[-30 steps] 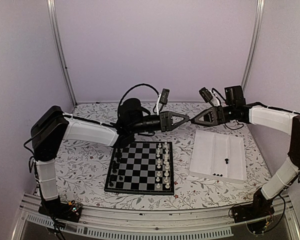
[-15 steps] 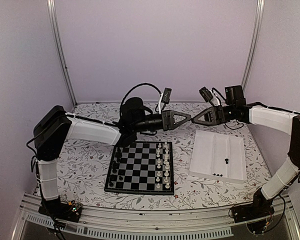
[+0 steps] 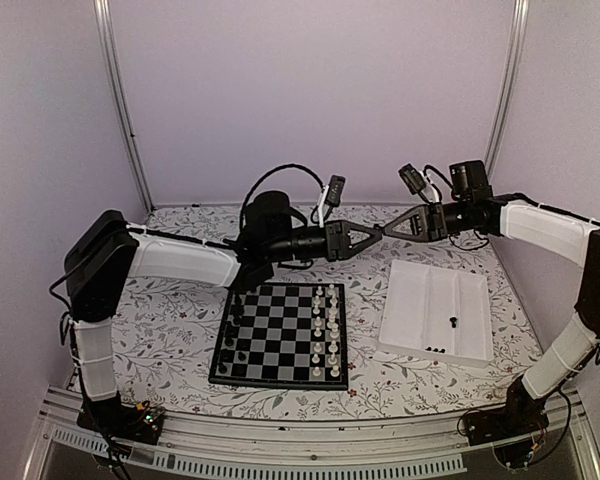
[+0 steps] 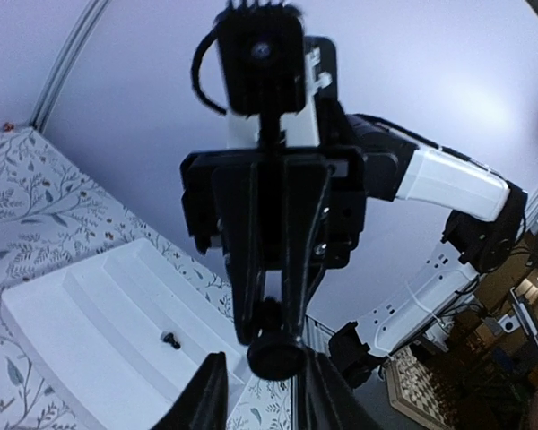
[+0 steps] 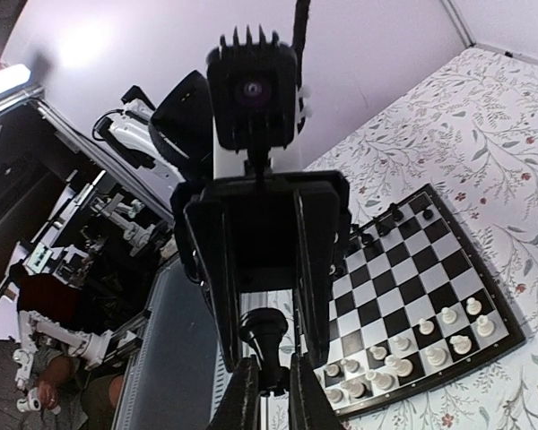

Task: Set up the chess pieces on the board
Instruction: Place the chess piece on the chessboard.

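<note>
My two grippers meet tip to tip in mid-air above the far side of the board (image 3: 280,335). The right gripper (image 5: 273,399) is shut on the narrow end of a black chess piece (image 5: 271,340). The left gripper (image 4: 267,403) stands open, its fingers (image 4: 211,394) on either side of that piece's round base (image 4: 273,354). In the top view the left gripper (image 3: 377,233) and right gripper (image 3: 389,229) almost touch, and the piece is too small to make out. Several black pieces (image 3: 234,312) stand along the board's left columns.
White pieces (image 3: 326,330) fill the board's two right columns. A white tray (image 3: 420,300) lies right of the board, with a black piece (image 3: 452,321) in its middle and others (image 3: 436,349) at its near edge. Metal posts rise at the back corners.
The right gripper's jaws have closed onto the black piece. The left gripper's jaws have spread apart. Both grippers have risen slightly, still tip to tip.
</note>
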Motion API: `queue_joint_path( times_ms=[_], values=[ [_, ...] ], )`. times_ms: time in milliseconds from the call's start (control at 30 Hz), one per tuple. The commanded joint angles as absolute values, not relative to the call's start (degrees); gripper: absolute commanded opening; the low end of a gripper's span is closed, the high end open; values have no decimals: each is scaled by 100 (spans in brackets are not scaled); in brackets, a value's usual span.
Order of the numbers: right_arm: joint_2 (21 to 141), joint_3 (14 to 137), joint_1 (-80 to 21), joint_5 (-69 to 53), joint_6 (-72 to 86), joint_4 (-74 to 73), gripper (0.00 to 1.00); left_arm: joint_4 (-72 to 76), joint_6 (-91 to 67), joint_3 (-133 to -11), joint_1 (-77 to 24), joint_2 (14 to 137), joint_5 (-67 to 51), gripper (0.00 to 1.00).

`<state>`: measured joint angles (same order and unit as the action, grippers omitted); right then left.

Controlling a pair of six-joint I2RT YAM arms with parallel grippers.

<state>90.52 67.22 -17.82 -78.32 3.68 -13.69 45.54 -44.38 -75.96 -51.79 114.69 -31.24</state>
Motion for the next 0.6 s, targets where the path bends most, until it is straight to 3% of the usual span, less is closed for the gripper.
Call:
queue_joint_path(
  times_ms=[0,333,400,467,567],
  values=[
    [9105,7379,-1856,-6870,-837,-2478,4,3019,-3409,-7492,-5047,10784,-2720,40],
    [9277,8271,-3497,-3830,-2874,-3894,4,-360,-1697,-6922,-3839,8481,-677,61],
    [9446,8397,-3846,-3303,-3061,-3994,4,-502,-1584,-6752,-3586,8017,147,73],
    [9676,8585,-4216,-2804,-3273,-4136,4,-430,-1560,-6368,-3394,7557,1195,96],
    [10170,8926,-4674,-2105,-3505,-4402,4,29,-1556,-5629,-3092,6908,1872,99]
  ],
)
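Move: The piece is between the two grippers, its middle about 1 cm to the right hand's left and 1 cm to the left hand's right. From the right hand, which takes it on, the chessboard's middle lies some 20 cm left, 7 back and 26 below. The white pieces are about 11 cm left, 7 back; the black ones some 31 left, 8 back. The tray is about 16 cm right, 2 back. Leftward, after an initial 2 cm forward and slightly up, the right hand carries the pinched piece about 10 cm in over the chessboard, coming back and sinking, rolling its wrist and tipping the fingers some 30 degrees down. The left hand opens wide from around the piece, dips slightly, then swings some 27 cm left, with smaller forward and upward travel, turning counter-clockwise about 50 degrees. ##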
